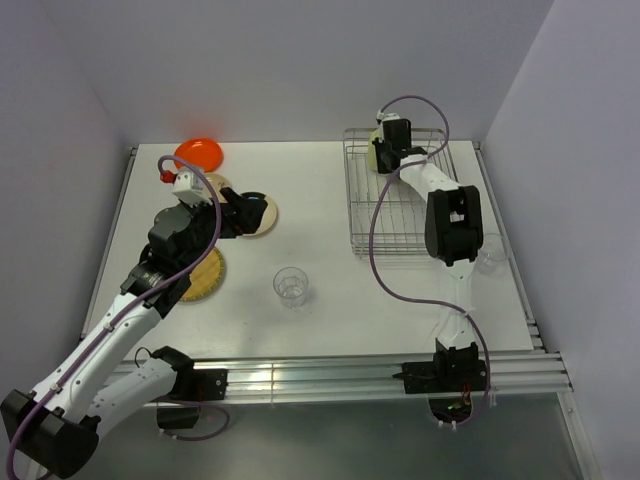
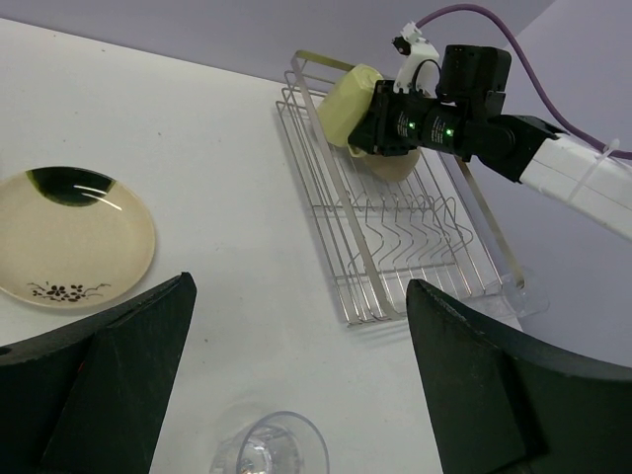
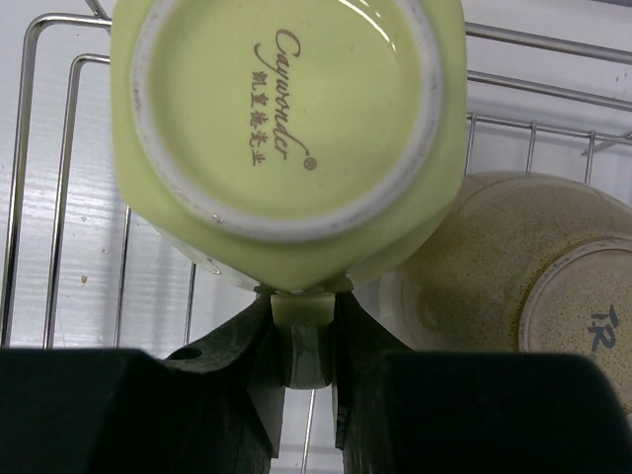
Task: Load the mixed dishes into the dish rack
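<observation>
My right gripper [image 3: 304, 308] is shut on the handle of the pale yellow-green mug [image 3: 286, 118], which hangs bottom-up over the far left corner of the dish rack [image 1: 400, 215]. Beside it in the rack lies the cream bowl [image 3: 533, 267], upside down. My left gripper [image 2: 301, 288] is open and holds nothing; it hovers over the table above the left part of the cream plate with dark mark [image 1: 265, 215]. The clear glass [image 1: 291, 286] stands mid-table. The woven plate [image 1: 207, 277] lies under my left arm. The orange plate [image 1: 199, 153] and the tan plate [image 1: 216, 182] lie at the far left.
Walls close the table in at the back and both sides. A small clear plastic piece [image 1: 490, 256] sits at the rack's near right corner. The metal rail [image 1: 330, 375] with both arm bases runs along the near edge.
</observation>
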### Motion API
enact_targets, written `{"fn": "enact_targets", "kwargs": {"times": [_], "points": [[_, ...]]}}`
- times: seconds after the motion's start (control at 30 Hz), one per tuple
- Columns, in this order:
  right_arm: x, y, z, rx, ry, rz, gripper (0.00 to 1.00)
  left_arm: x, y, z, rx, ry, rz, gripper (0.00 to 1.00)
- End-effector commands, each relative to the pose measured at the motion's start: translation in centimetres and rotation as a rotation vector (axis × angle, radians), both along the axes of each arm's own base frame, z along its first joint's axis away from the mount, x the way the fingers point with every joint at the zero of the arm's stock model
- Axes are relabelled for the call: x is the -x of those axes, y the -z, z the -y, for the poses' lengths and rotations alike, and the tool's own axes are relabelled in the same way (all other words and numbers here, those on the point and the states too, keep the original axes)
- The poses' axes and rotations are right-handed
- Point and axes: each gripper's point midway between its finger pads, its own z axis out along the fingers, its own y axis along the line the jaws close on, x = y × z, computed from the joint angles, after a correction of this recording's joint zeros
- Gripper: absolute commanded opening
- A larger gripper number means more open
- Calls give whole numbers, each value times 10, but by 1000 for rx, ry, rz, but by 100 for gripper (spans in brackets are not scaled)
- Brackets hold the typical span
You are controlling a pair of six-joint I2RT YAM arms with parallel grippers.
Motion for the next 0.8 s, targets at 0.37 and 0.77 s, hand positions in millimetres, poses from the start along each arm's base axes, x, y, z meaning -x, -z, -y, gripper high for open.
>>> {"fn": "enact_targets", "kwargs": {"times": [0.37,0.77], "points": [[-23,-51,18,-43,26,157,52,-1,-11,-3,30,-12,28,95],[1,-99,4,-103,-88,231,77,-10,7,-20,-6,-118,-82,94]]}}
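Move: My right hand already has the green mug by its handle inside the rack; the mug's body is about 5 cm ahead, 1 cm left and some 3 cm higher. The beige bowl sits level with me, about 9 cm to my right and slightly lower; the rack's middle is some 10 cm back, 6 cm right and 5 cm down. From my left hand the mug lies roughly 37 cm ahead, 31 cm right and 20 cm down. With the handle still pinched, I ease my right hand about 1 cm to the right, towards the beige bowl, then spread the fingers wide and let go of the handle. Straight after, I start to rise some 1.5 cm and draw back about 1 cm, clear of the mug. Late on, my open left hand sinks about 2 cm over the plates' side and drifts slightly left. ##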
